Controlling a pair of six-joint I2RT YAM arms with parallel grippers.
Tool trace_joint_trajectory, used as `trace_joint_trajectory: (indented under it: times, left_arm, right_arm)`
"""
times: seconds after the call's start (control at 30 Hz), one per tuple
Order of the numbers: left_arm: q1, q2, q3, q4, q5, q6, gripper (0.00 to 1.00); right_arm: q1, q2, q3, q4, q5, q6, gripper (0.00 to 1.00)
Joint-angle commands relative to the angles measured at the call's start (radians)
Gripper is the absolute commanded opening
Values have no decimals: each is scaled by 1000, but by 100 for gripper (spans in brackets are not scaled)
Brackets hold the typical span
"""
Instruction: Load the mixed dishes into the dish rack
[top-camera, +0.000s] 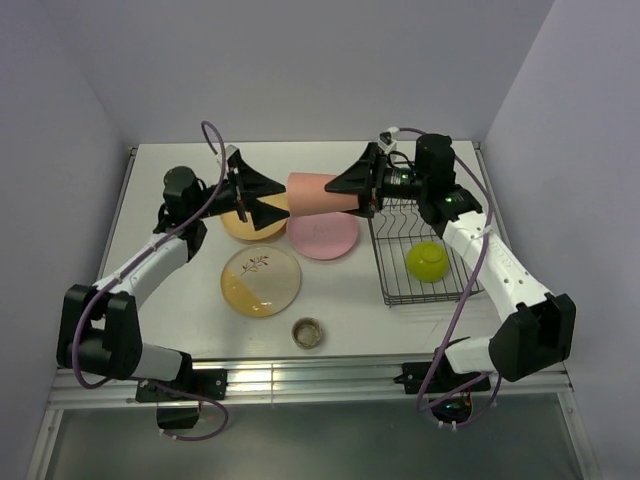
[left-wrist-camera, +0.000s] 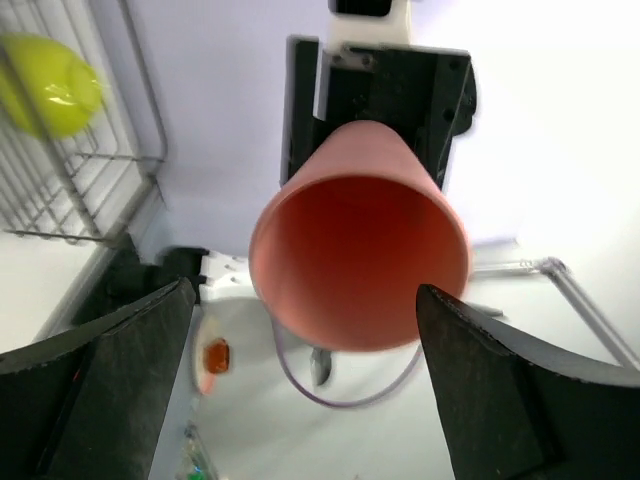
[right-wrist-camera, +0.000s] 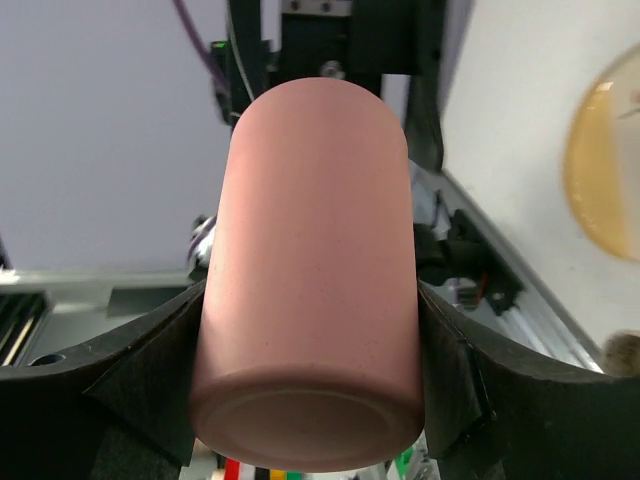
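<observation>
The pink cup (top-camera: 315, 192) hangs sideways in the air above the table's middle. My right gripper (top-camera: 347, 194) is shut on its base end, both fingers pressed against the cup (right-wrist-camera: 310, 250) in the right wrist view. My left gripper (top-camera: 283, 201) faces the cup's open mouth (left-wrist-camera: 360, 260) with its fingers (left-wrist-camera: 150, 340) spread wide, clear of the rim. The dish rack (top-camera: 400, 285) lies at the right with the lime-green bowl (top-camera: 427, 261) inside. On the table lie the orange plate (top-camera: 250, 228), pink plate (top-camera: 325, 238), cream-and-yellow plate (top-camera: 261, 280) and small speckled grey bowl (top-camera: 308, 332).
The rack's wire wall (left-wrist-camera: 90, 170) and the green bowl (left-wrist-camera: 50, 85) show at the upper left of the left wrist view. Lavender walls close in the table on three sides. The aluminium rail (top-camera: 300, 380) with both arm bases runs along the near edge.
</observation>
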Motion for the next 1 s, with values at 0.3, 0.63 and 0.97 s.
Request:
trace_joint_trajectory:
  times: [0.3, 0.63, 0.97]
  left_arm:
    - [40, -29, 408, -1591, -740, 1023, 96]
    - [-228, -27, 368, -1638, -874, 1050, 84]
    - [-310, 3, 302, -1640, -855, 1076, 79]
  right_arm:
    - [-132, 31, 405, -1080, 705, -675, 0]
    - [-127, 65, 370, -1192, 1040, -703, 0]
    - [-6, 140, 269, -1240, 1133, -675, 0]
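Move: The right hand holds the pink cup by its base, mouth facing left. The clear front-left part of the dish rack lies about 18 cm to that hand's right, roughly level ahead, and 31 cm below; the green bowl stands 9 cm farther right and 2 cm farther out. The empty left hand has the patterned plate about 3 cm ahead, 7 cm left and 32 cm below, and the small cup 14 cm back, 7 cm right. The right hand keeps its grip on the pink cup and swings it right and down, some 18 cm across and 16 cm lower, bowing about 4 cm forward on the way and tipping roughly 75 degrees so that its fingers point down and the cup's mouth turns down over the rack. The left hand, already free of the cup, first goes forward, then drops and draws back away from it, ending about 18 cm lower above the patterned plate, its fingers turned down and narrowed a little but still wide open. ##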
